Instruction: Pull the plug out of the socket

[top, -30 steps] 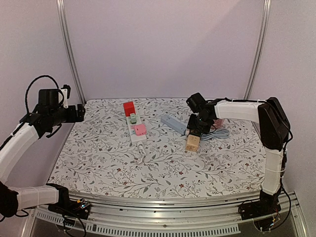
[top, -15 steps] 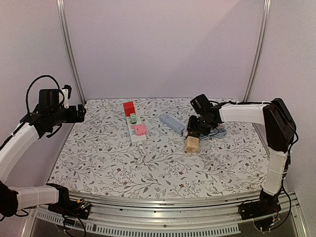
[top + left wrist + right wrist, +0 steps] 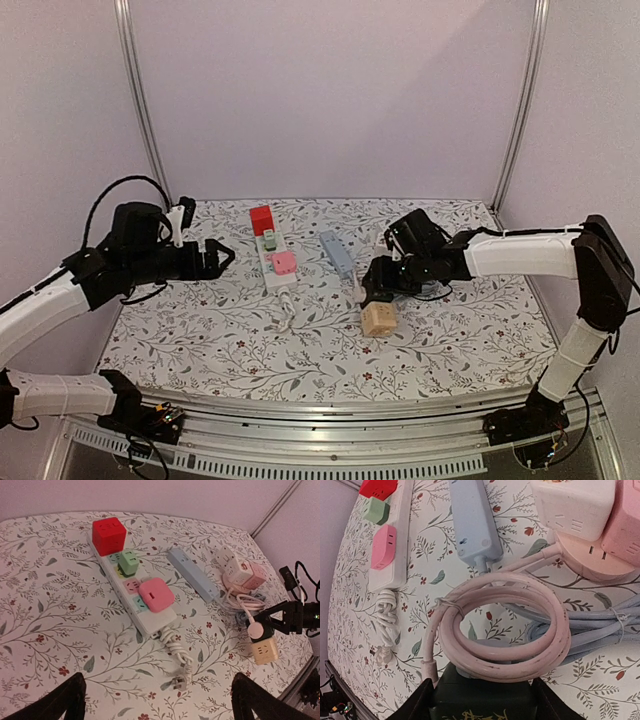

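Note:
A beige cube socket (image 3: 378, 320) (image 3: 265, 652) sits under my right gripper (image 3: 380, 285). A pink round plug (image 3: 257, 630) (image 3: 428, 672) sticks in its upper side. The plug's pink cable (image 3: 510, 625) coils just above. In the right wrist view the block (image 3: 482, 690) looks dark and fills the gap between the fingers, so my right gripper (image 3: 482, 702) is shut on it. Whether the cube touches the cloth I cannot tell. My left gripper (image 3: 215, 255) (image 3: 160, 702) hangs wide open with nothing in it, left of the white strip and far from the cube.
A white power strip (image 3: 275, 265) carries a red cube (image 3: 262, 219), a green plug (image 3: 129, 562) and a pink plug (image 3: 156, 594), and its own cord (image 3: 175, 647) lies bundled in front. A blue strip (image 3: 337, 250) lies beside it. White and pink cube sockets (image 3: 237, 570) sit at the back right.
My right gripper has carried the cube socket leftwards and nearer, dragging the cables, and the blue strip has turned. My left arm has swung in towards the white strip.

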You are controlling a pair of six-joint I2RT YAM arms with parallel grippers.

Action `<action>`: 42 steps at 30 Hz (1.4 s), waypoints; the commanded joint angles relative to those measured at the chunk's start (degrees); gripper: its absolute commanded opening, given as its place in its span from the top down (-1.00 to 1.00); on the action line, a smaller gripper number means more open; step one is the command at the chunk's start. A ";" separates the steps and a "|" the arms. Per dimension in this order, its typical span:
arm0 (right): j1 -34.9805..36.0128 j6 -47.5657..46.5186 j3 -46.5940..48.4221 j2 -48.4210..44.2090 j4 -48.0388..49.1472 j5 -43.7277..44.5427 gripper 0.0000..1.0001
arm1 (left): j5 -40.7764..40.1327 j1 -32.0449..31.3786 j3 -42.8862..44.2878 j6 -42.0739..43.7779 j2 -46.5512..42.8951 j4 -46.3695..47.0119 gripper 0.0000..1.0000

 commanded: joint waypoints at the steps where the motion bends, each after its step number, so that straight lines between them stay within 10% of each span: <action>1: 2.99 2.74 -2.71 -4.48 10.21 -5.46 0.48 | -1.58 -10.79 -6.42 -18.23 -0.78 5.29 -0.99; 12: 12.16 6.66 -9.16 -5.91 15.01 -1.61 0.48 | -6.14 -26.43 -11.29 -30.66 4.74 16.30 -0.99; 42: 15.44 23.02 4.71 -1.49 12.03 10.77 0.49 | 3.72 -32.59 -6.51 -33.94 24.59 34.38 -0.99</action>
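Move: The beige block, joined to the near side of the black block in the right fingers, lies about 34 cm right of the left hand, 8 back and 14 below; the black block is some 6 cm farther out than the beige one. From the left hand, the white power strip is 12 cm right and 13 ahead. From the right hand, the beige block is 6 cm back and 1 right, the blue strip 12 ahead and 8 left. Left hand, open, sweeps 20 cm right, back, down towards the beige block; right brings it back-left, then up. ##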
